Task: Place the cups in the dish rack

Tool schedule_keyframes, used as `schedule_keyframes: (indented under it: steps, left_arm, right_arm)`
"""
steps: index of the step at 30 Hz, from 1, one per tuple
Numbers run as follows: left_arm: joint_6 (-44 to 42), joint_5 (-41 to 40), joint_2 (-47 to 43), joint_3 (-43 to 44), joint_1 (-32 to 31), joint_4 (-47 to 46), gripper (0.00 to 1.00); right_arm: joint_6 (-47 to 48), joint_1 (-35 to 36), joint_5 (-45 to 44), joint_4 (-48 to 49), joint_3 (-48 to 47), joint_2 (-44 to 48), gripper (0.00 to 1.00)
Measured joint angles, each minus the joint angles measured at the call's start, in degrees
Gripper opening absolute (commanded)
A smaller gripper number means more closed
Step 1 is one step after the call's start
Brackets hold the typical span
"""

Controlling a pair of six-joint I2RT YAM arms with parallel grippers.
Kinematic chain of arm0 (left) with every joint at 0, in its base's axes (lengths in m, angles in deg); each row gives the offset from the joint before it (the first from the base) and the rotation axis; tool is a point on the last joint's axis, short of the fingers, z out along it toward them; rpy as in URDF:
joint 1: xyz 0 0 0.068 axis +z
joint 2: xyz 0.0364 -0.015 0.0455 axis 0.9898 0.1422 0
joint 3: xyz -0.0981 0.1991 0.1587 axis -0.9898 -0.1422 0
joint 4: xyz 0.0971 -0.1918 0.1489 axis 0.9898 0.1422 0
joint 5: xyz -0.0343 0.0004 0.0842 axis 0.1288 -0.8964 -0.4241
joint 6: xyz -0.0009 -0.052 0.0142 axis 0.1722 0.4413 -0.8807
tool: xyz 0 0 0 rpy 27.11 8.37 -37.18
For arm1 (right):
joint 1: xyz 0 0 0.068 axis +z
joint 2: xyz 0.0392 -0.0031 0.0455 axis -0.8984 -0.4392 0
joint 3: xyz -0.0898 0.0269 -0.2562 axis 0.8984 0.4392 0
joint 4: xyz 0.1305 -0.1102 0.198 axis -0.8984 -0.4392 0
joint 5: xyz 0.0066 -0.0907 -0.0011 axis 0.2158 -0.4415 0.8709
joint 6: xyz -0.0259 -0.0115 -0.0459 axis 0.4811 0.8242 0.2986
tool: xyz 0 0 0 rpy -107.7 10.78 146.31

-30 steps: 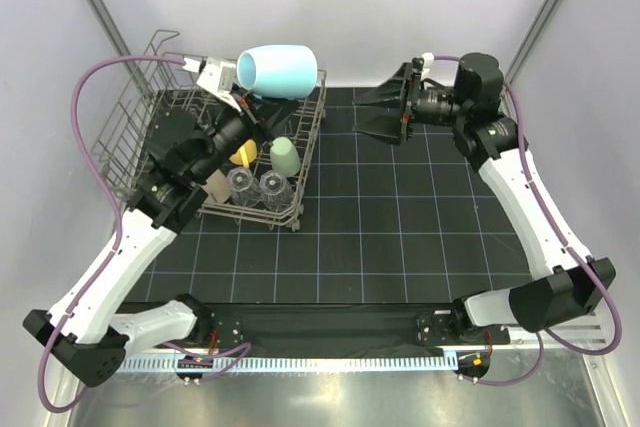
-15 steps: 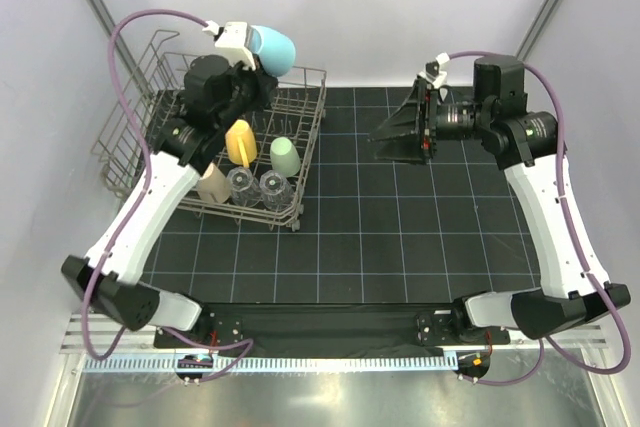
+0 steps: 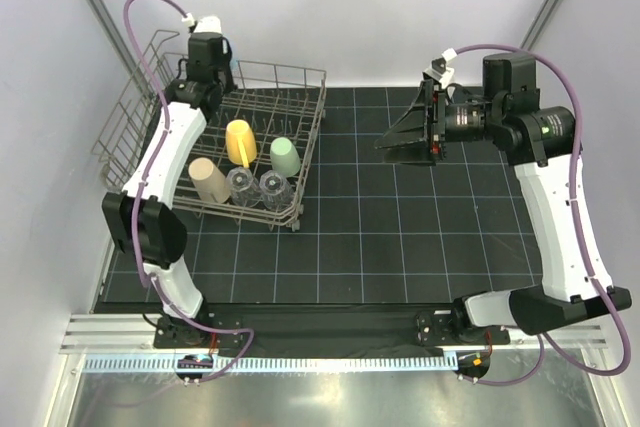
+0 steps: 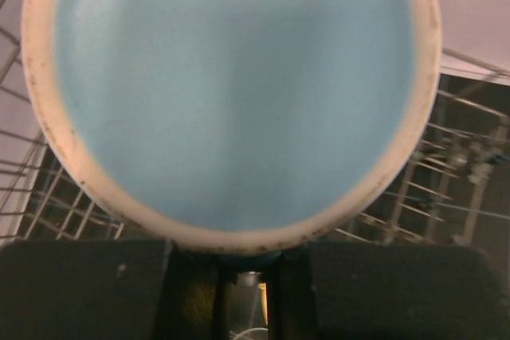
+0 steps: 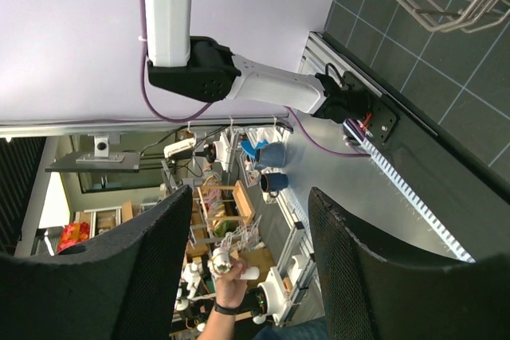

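The light-blue mug fills the left wrist view, its round end facing the camera. My left gripper is shut on it from below. In the top view the left wrist hangs over the back left of the dish rack and hides the mug. Inside the rack sit a tan cup, a yellow-handled mug, a mint-green cup and two clear tumblers. My right gripper is raised over the mat to the right of the rack, open and empty.
The rack's wires lie under the mug. The black gridded mat covers the table. Grey walls stand close behind and to the sides. The right wrist view looks past the table's near edge into the room.
The left arm has swung the blue mug from above the rack's back right rim to its back left, wrist now turned downward. The right arm has shifted slightly right.
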Motion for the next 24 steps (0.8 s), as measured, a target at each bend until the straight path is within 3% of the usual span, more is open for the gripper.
schedule_keyframes:
  steps: [8, 24]
  left_arm:
    - [1.8, -3.3, 7.9, 3.7, 6.3, 4.1, 0.0]
    - [5.0, -4.4, 13.4, 4.2, 9.3, 6.6, 0.0]
  right_arm:
    - [1.3, -3.9, -0.1, -1.1, -1.9, -3.8, 0.62]
    - [0.8, -7.4, -0.7, -0.8, -1.9, -6.4, 0.62]
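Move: The blue cup is already in the left hand, base up. Its free spot in the rack's back-left part lies about 10 cm to the left, 6 ahead and some 20 below. The yellow mug stands about 6 cm back and 3 to the right, the green mug about 10 back and 15 right, the beige cup some 17 back and 4 left, all about 21 below. From the right hand the spot is roughly 38 cm ahead, 44 left and 33 below. Still gripping the upturned blue cup, the left hand swings left and down together towards the rack's back-left part, away from the yellow mug, then slows while mostly sinking, about 10 cm down and 9 left in all and slightly forward, its fingers tipping further down and turning counter-clockwise by some 15 degrees each. The empty right hand, fingers staying open, drifts about 6 cm forward and a little to its right, well clear of the rack. ##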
